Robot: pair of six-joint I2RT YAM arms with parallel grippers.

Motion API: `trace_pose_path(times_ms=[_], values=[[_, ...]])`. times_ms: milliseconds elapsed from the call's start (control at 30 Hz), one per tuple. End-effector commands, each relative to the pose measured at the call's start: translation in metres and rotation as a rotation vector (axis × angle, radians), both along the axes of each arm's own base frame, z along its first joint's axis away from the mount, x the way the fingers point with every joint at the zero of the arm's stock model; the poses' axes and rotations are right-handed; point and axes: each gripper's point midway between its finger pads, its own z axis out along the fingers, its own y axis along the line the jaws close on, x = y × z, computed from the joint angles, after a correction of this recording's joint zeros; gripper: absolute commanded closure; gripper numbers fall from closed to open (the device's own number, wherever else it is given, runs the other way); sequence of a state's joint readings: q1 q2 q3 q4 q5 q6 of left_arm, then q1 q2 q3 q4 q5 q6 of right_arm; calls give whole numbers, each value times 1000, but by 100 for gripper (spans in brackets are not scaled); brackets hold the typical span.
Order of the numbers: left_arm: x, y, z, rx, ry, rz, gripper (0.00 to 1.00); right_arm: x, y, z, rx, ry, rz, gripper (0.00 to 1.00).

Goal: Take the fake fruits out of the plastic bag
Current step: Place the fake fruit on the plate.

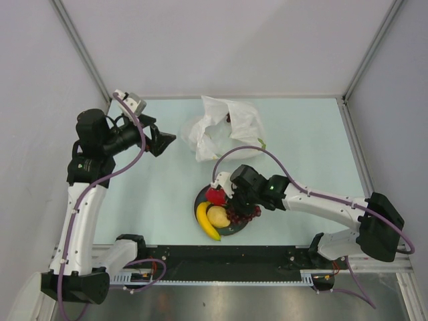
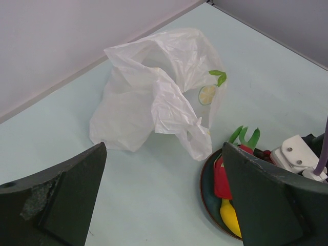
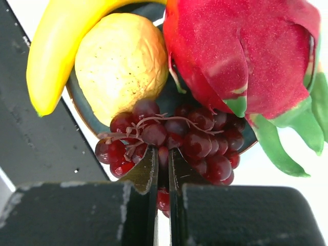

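The plastic bag (image 1: 224,127) (image 2: 154,97) lies crumpled at the back middle of the table, its mouth toward the front. My left gripper (image 1: 164,142) (image 2: 164,154) hovers just left of it, open and holding nothing. On the dark plate (image 1: 200,200) (image 3: 82,107) lie a banana (image 1: 206,221) (image 3: 51,56), a round yellow fruit (image 1: 218,215) (image 3: 120,61) and a dragon fruit (image 1: 215,195) (image 3: 241,51). My right gripper (image 1: 239,204) (image 3: 163,156) is shut on the grape bunch (image 1: 242,212) (image 3: 195,138) at the plate's right rim, one grape pinched between the fingers.
The plate (image 2: 207,189) sits near the table's front edge, close to the black rail (image 1: 221,267) that carries the arm bases. Grey walls and metal frame posts close in the back and both sides. Bare table shows between the bag and the plate.
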State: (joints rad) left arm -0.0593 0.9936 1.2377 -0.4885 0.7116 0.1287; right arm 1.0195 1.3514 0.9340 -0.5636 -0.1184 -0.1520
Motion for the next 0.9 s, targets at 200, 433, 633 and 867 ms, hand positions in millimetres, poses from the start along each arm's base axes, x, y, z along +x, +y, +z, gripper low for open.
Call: trace_pose_path(times_ms=[200, 433, 633, 867], values=[[-9, -6, 14, -29, -37, -35, 0, 21, 8, 38, 108, -168, 1, 100], [-12, -6, 15, -33, -39, -36, 0, -6, 9, 17, 70, -9, 46, 100], [-14, -7, 17, -39, -45, -38, 0, -17, 16, 28, 125, 31, 84, 73], [-14, -7, 13, -42, -37, -39, 0, -18, 20, 58, 163, 33, 69, 51]])
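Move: The grapes are already pinched in the nearly shut right fingers, bunched just under the tips over the plate's right-hand part. The plate's middle lies about 6 cm to this hand's left, 2 cm ahead and 5 cm below; the yellow round fruit is some 8 cm left and level, the dragon fruit about 6 cm left and 6 cm ahead. From the idle left hand the plate is roughly 11 cm back, 18 cm right and 31 cm down. The grapes, still pinched at first, are carried by the right hand a little up and forward, about 2 cm in height, then back towards the robot by some 3 cm while sinking slightly. Late in that backward stroke the fingers open to about half and let go of the grapes, staying close over the bunch with hardly any turn of the wrist. ##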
